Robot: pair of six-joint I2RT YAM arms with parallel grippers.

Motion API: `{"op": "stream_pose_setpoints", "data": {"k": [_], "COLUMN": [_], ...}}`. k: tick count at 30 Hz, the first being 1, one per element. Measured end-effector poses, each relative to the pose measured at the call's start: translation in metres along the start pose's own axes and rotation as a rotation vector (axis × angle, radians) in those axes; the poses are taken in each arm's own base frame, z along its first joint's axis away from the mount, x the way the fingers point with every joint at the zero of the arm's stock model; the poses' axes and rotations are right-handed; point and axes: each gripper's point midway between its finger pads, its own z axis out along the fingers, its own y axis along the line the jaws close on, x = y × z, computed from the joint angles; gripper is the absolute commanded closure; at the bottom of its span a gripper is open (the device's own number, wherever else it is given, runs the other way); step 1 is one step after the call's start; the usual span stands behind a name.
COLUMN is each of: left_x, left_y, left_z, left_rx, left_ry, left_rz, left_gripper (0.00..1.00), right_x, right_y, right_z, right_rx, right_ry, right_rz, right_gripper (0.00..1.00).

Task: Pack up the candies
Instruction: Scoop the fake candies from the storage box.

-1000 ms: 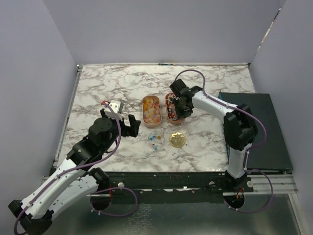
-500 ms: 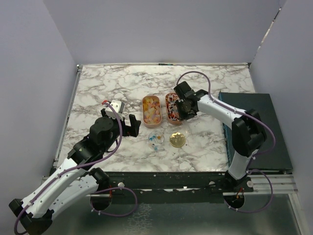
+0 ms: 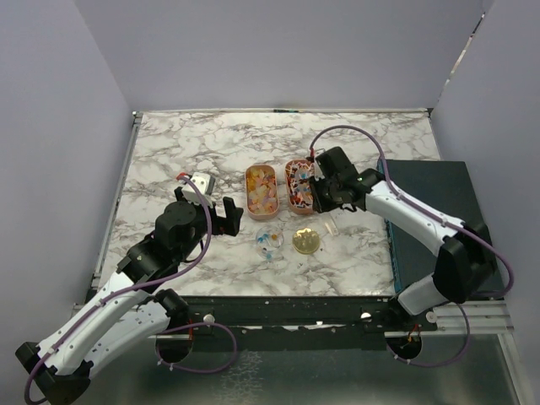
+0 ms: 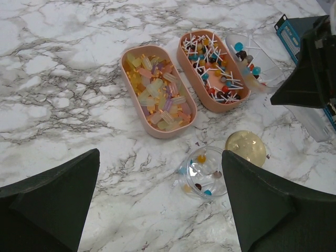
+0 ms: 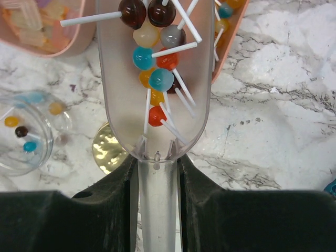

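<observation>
My right gripper (image 3: pixel 325 192) is shut on the handle of a clear scoop (image 5: pixel 155 79), seen in the right wrist view (image 5: pixel 157 168). The scoop holds several lollipop candies (image 5: pixel 157 79) in red, blue, brown and orange. It hangs over the right oval tray (image 4: pixel 212 71), which is full of mixed lollipops. The left oval tray (image 4: pixel 157 92) holds orange-yellow candies (image 3: pixel 261 190). A clear round jar (image 4: pixel 205 170) with a few candies lies in front of the trays, beside the gold lid (image 4: pixel 245 148). My left gripper (image 4: pixel 157 178) is open and empty, above the table near the jar.
A dark flat box (image 3: pixel 434 219) lies at the table's right edge. The end of the scoop's clear handle hangs right of the gold lid (image 3: pixel 305 241). The marble table (image 3: pixel 194 152) is bare to the left and back of the trays.
My right arm has swung to the right and lifted the scoop up from the right tray. The left arm has not moved.
</observation>
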Motion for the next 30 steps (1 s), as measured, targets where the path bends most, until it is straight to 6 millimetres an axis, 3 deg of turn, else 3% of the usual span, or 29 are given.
{"op": "stream_pose_setpoints", "data": {"k": [7,19,30], "left_x": [0.001,0.003,0.008], "left_y": [0.0,-0.021,-0.06], "left_z": [0.001,0.0,-0.002], "left_rx": [0.001,0.113,0.309], "left_ry": [0.005,0.021,0.094], "left_rz": [0.001,-0.018,-0.041], "left_gripper": [0.01,0.01,0.01], "right_x": [0.0,0.033,0.052], "right_y": [0.016,0.063,0.085], "right_z": [-0.034,-0.079,-0.089], "right_rx": [-0.112,-0.319,-0.401], "right_ry": [-0.13,-0.26,-0.255], "right_rz": [-0.128,-0.554,-0.763], "right_gripper": [0.99,1.0,1.0]}}
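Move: The clear round storage box that my loaded scoop is bound for stands about 11 cm back and 13 cm to the left of my right hand, some 10 cm lower. The gold lid lies beside it, roughly 10 cm back and 4 cm left of that hand; the lollipop box is about 4 cm ahead and 5 cm left. From my left hand, the storage box is about 6 cm back, 9 cm right and 20 cm down. Keeping my grip on the scoop handle, I draw my right hand back about 12 cm, away from the lollipop box, rising some 5 cm mostly early on and easing left. Meanwhile I turn it nearly 50 degrees counter-clockwise so the bowl swings round towards the storage box. After a short wait my open left hand slides right, and a little back, towards the storage box, turning clockwise. ##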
